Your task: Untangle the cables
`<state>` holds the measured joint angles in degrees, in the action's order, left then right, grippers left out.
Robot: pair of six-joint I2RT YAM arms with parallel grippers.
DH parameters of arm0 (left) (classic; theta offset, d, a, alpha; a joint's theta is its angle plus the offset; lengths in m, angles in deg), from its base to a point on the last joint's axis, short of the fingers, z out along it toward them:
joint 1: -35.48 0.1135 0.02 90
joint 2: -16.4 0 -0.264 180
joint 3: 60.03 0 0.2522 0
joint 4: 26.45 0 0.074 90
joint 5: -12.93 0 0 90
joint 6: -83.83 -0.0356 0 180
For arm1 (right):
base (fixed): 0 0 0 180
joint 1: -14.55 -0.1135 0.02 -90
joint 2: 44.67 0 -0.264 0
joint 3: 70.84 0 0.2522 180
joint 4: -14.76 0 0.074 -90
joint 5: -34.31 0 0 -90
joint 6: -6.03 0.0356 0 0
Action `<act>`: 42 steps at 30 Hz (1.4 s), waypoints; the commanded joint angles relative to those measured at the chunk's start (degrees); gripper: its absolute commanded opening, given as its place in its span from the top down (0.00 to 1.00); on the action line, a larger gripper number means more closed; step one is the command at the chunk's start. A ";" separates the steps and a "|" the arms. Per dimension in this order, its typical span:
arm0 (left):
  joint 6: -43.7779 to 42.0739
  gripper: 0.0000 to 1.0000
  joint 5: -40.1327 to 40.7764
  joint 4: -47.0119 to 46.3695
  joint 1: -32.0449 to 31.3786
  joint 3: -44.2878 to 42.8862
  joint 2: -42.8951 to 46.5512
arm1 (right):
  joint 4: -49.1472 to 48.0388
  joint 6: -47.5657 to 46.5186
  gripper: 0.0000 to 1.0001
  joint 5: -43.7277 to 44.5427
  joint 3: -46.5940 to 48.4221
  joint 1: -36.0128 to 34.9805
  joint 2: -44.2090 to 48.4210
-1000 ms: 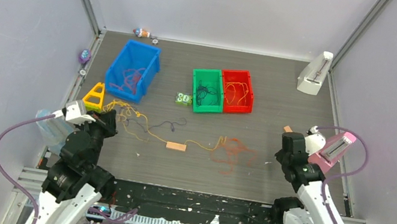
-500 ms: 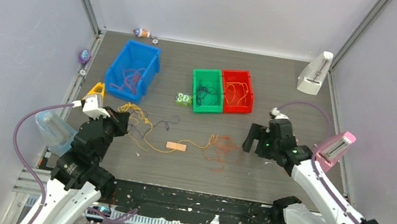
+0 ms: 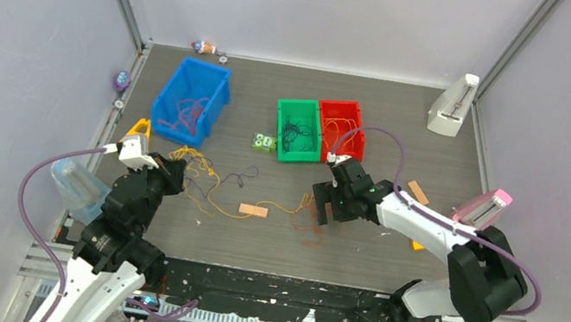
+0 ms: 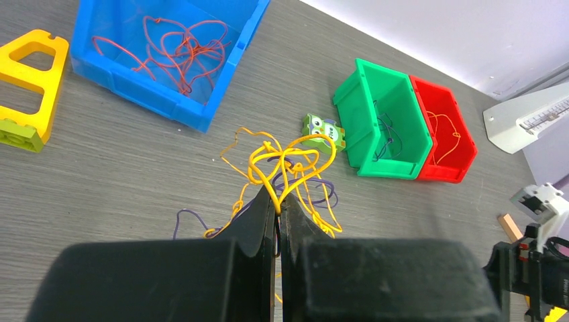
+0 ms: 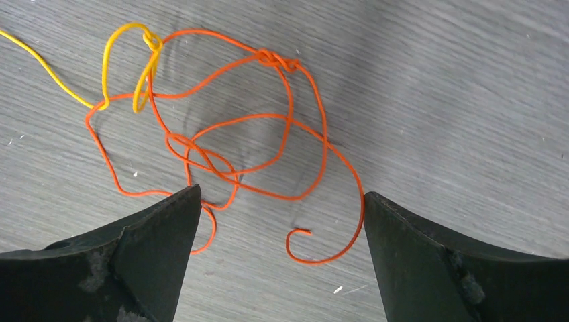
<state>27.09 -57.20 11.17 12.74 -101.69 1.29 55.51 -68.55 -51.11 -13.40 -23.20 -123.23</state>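
Note:
A yellow cable (image 3: 211, 192) lies tangled with a dark purple cable (image 3: 240, 178) at mid-left of the table; its far end is looped into an orange cable (image 3: 316, 217). My left gripper (image 3: 173, 170) is shut on the yellow cable (image 4: 282, 159), pinched at the fingertips (image 4: 267, 201), with purple strands (image 4: 185, 216) beside them. My right gripper (image 3: 328, 207) hovers open just above the orange cable (image 5: 276, 60). In the right wrist view its jaws stand wide apart over the tangle's loose hooked end, and the yellow end (image 5: 107, 67) loops through the orange at upper left.
A blue bin (image 3: 224, 85) holds red cables. A green bin (image 3: 280, 121) holds dark cables and a red bin (image 3: 357, 134) orange ones. There are also a wooden block (image 3: 253, 210), a green owl toy (image 3: 263, 142), a yellow block (image 3: 138, 129) and white (image 3: 453, 106) and pink (image 3: 484, 207) stands.
My right arm has swung left from the right edge to above the orange tangle. My left gripper shifted slightly right and forward earlier with the yellow cable, and the orange tangle slid left.

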 commanded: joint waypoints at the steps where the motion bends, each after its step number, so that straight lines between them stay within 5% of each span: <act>1: -1.33 1.00 0.09 -3.15 0.29 -1.95 -0.21 | -0.40 -3.07 0.05 2.80 4.83 -2.08 -4.84; 8: -1.63 1.00 1.14 -3.11 0.28 -2.05 -0.87 | 2.08 -0.80 0.02 7.60 7.34 -3.75 -13.65; 10: -1.67 1.00 1.70 -2.87 0.32 -2.19 -0.93 | 2.50 0.27 0.23 9.40 7.52 -3.69 -14.85; 13: -1.63 1.00 3.90 -1.34 0.33 -2.80 -0.47 | 2.60 2.16 0.82 13.11 6.71 -2.46 -13.34; 15: -1.24 1.00 6.54 0.05 0.33 -3.18 0.44 | 2.49 4.52 0.93 15.41 5.05 0.65 -9.66; 27: 1.30 1.00 11.00 2.22 0.33 -2.12 2.35 | 7.86 17.11 0.95 25.06 -3.63 29.76 29.81; 42: 7.44 1.00 15.71 9.15 0.43 -1.92 -4.29 | 16.56 16.76 0.95 25.69 14.38 49.26 41.37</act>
<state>31.50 -44.02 18.16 12.74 -102.31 -0.88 71.09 -51.85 -26.19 -4.74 24.62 -82.78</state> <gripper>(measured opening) 0.007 0.070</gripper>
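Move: The orange cable's loose tangle lies on the table just under the right hand's open fingers, about 2 cm ahead, 3 cm left and 3 cm below. The knot joining it to the yellow cable is some 4 cm ahead and 6 cm left of the hand. The red box stands about 19 cm ahead and 3 cm right; the wooden block 3 cm back and 14 cm left. From the left hand, the orange tangle is about 27 cm right, 2 cm ahead and 20 cm below. The orange tangle is pinched as the right hand eases about 2 cm forward and down onto it and shuts, then carried quickly right, nearly 30 cm, and up some 22 cm, away from the left hand, the wrist swinging clockwise and tipping up. Keeping its hold on the yellow cable, the left hand drifts 4 cm left, dips a little late on and turns slightly counter-clockwise. ##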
